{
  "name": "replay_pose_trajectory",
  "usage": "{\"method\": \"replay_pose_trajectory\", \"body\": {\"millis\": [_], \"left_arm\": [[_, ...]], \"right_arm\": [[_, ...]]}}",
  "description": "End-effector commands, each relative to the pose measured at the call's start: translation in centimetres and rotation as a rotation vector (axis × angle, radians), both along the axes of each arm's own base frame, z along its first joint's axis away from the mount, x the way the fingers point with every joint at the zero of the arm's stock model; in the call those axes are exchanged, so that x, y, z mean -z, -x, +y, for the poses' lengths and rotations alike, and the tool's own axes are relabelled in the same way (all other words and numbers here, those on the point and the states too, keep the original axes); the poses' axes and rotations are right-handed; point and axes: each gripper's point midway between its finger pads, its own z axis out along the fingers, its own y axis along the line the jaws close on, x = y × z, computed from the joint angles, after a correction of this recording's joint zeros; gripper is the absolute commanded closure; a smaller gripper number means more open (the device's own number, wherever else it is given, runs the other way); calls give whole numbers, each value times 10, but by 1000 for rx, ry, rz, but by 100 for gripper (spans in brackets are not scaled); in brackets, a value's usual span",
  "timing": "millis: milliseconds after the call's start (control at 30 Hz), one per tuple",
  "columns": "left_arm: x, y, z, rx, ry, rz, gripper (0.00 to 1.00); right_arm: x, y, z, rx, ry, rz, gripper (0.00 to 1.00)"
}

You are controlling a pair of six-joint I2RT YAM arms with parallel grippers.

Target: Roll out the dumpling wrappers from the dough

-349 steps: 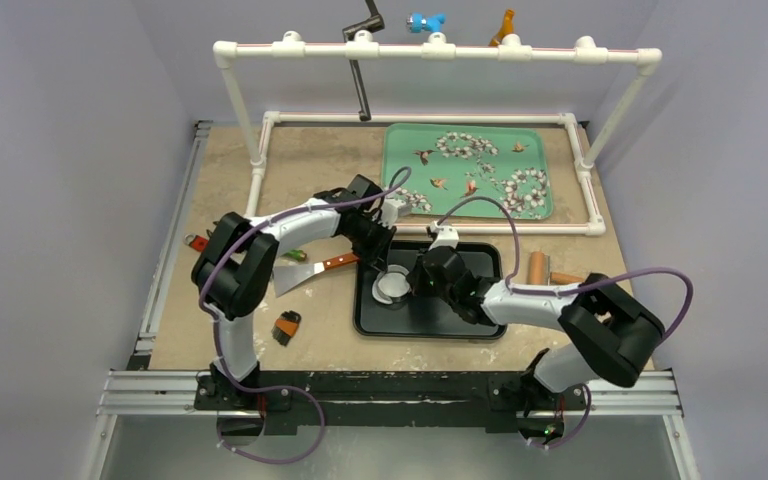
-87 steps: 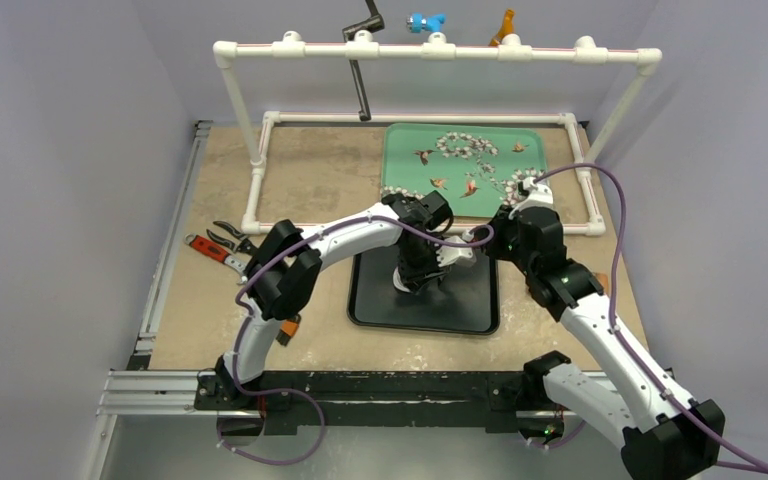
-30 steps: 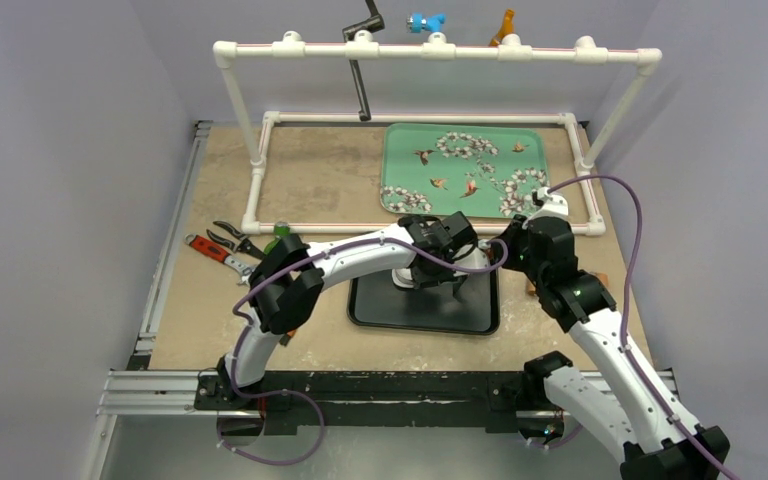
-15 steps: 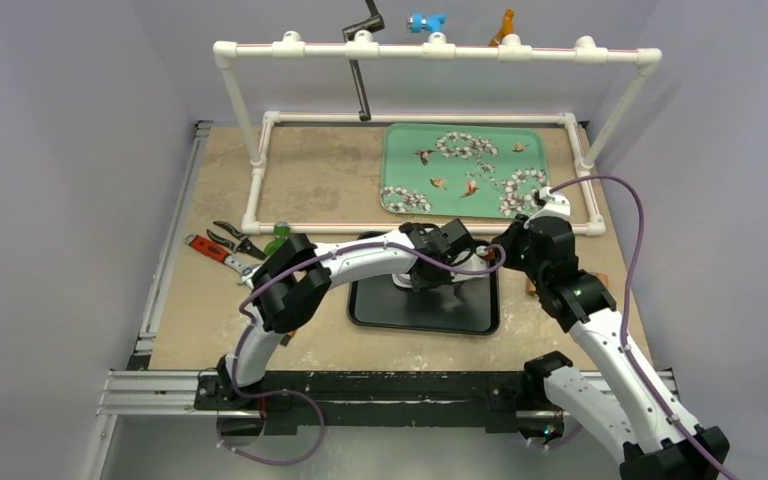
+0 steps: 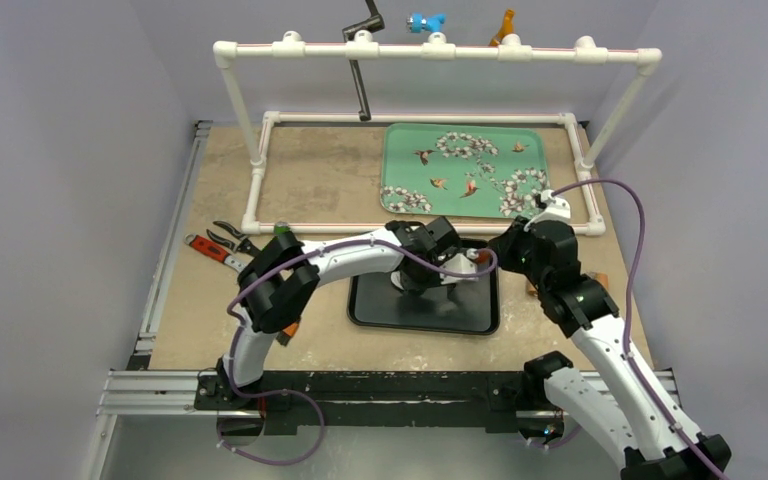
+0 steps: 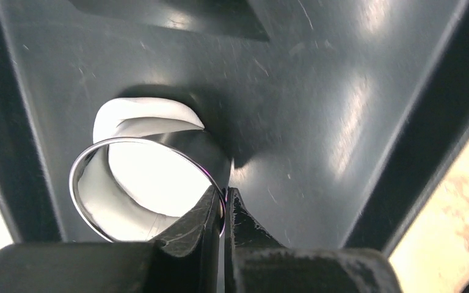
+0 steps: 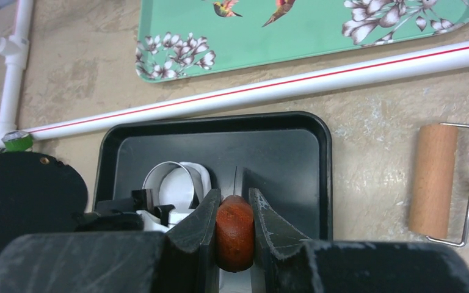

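Note:
A metal ring cutter (image 6: 98, 210) stands on the black tray (image 6: 317, 91). Inside it lies a round white dumpling wrapper (image 6: 152, 177). A curved white dough scrap (image 6: 140, 116) lies against the ring's far side. My left gripper (image 6: 225, 194) is shut on the ring's wall, one finger inside and one outside. The right wrist view shows the same ring (image 7: 159, 171) on the tray's left half. My right gripper (image 7: 235, 204) is shut on a red-brown wooden handle (image 7: 234, 229), whose thin blade (image 7: 235, 177) points edge-on over the tray. From above, both wrists meet over the tray (image 5: 425, 312).
A wooden rolling pin (image 7: 436, 180) lies right of the tray. A green flowered tray (image 5: 460, 170) sits behind a white pipe rail (image 7: 317, 82). Pliers (image 5: 225, 235) and a red-handled tool (image 5: 208, 250) lie at the left. A white pipe frame (image 5: 430, 50) spans the back.
My left gripper has closed onto the ring cutter's wall, and its wrist has shifted slightly right. The right arm has moved up and to the right with the handle in its grip.

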Motion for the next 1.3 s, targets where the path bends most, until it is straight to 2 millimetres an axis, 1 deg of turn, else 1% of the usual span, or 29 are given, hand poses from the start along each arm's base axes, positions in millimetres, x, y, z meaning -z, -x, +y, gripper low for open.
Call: {"method": "replay_pose_trajectory", "body": {"millis": [0, 67, 233, 267, 367, 567, 633, 700, 767, 867, 900, 967, 1067, 1133, 1200, 1233, 1267], "left_arm": [[-20, 12, 23, 68, 97, 138, 100], [-20, 16, 30, 103, 117, 176, 100], [-14, 22, 39, 158, 110, 184, 100], [-13, 22, 39, 158, 108, 187, 100], [-10, 22, 39, 145, 102, 191, 100], [-11, 18, 32, 115, 109, 200, 100], [-10, 19, 30, 117, 114, 208, 100], [-8, 20, 29, 118, 114, 216, 100], [-6, 22, 28, 120, 120, 233, 100], [-4, 26, 28, 124, 121, 254, 100], [-4, 26, 28, 127, 120, 254, 100], [-4, 27, 30, 133, 119, 252, 100], [-7, 26, 33, 138, 123, 248, 100], [-7, 24, 35, 140, 118, 243, 100], [-6, 25, 38, 153, 111, 236, 100], [-7, 26, 40, 163, 109, 231, 100], [-6, 28, 44, 174, 102, 232, 100]], "right_arm": [[-22, 1, 2, 22, -90, -97, 100], [-24, 1, 8, 1, -132, -118, 100], [-30, 0, 43, -139, -285, -144, 100], [-30, -1, 46, -141, -307, -144, 100], [-22, -3, 48, -132, -323, -121, 100], [-5, -9, 62, -170, -381, -97, 100], [1, -12, 62, -164, -381, -93, 100], [2, -15, 62, -154, -391, -104, 100], [8, -17, 62, -144, -386, -90, 100], [12, -22, 49, -86, -328, -99, 100], [16, -21, 43, -66, -296, -91, 100], [18, -21, 38, -61, -247, -100, 100], [21, -25, 45, -110, -219, -91, 100], [28, -27, 44, -107, -166, -52, 100], [31, -32, 26, -24, -62, -36, 100], [28, -35, 16, 14, -16, -42, 100], [25, -36, 11, 32, 16, -46, 100]]}}
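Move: The dough wrapper, with the ring cutter standing in it, lies about 4 cm ahead of the left hand, 1 cm to its right and some 4 cm below. The scraper's blade hangs about 8 cm to the right of the wrapper; the tray's left rim is roughly 11 cm to the left of the left hand, level with it fore and aft. From the right hand, which grips the scraper's handle, the wrapper is about 17 cm left, level fore and aft, and 19 cm below. The dough is drawn along inside the ring cutter as the left hand, still pinching the cutter's rim, slides it some 5 cm left and slightly back, fingertips tilting back about 10 degrees, then holds it there. The right hand follows with the scraper, first about 5 cm left, then 3 cm down and a little forward, rolling its left side up, bringing the blade onto the dough flap beside the cutter. ##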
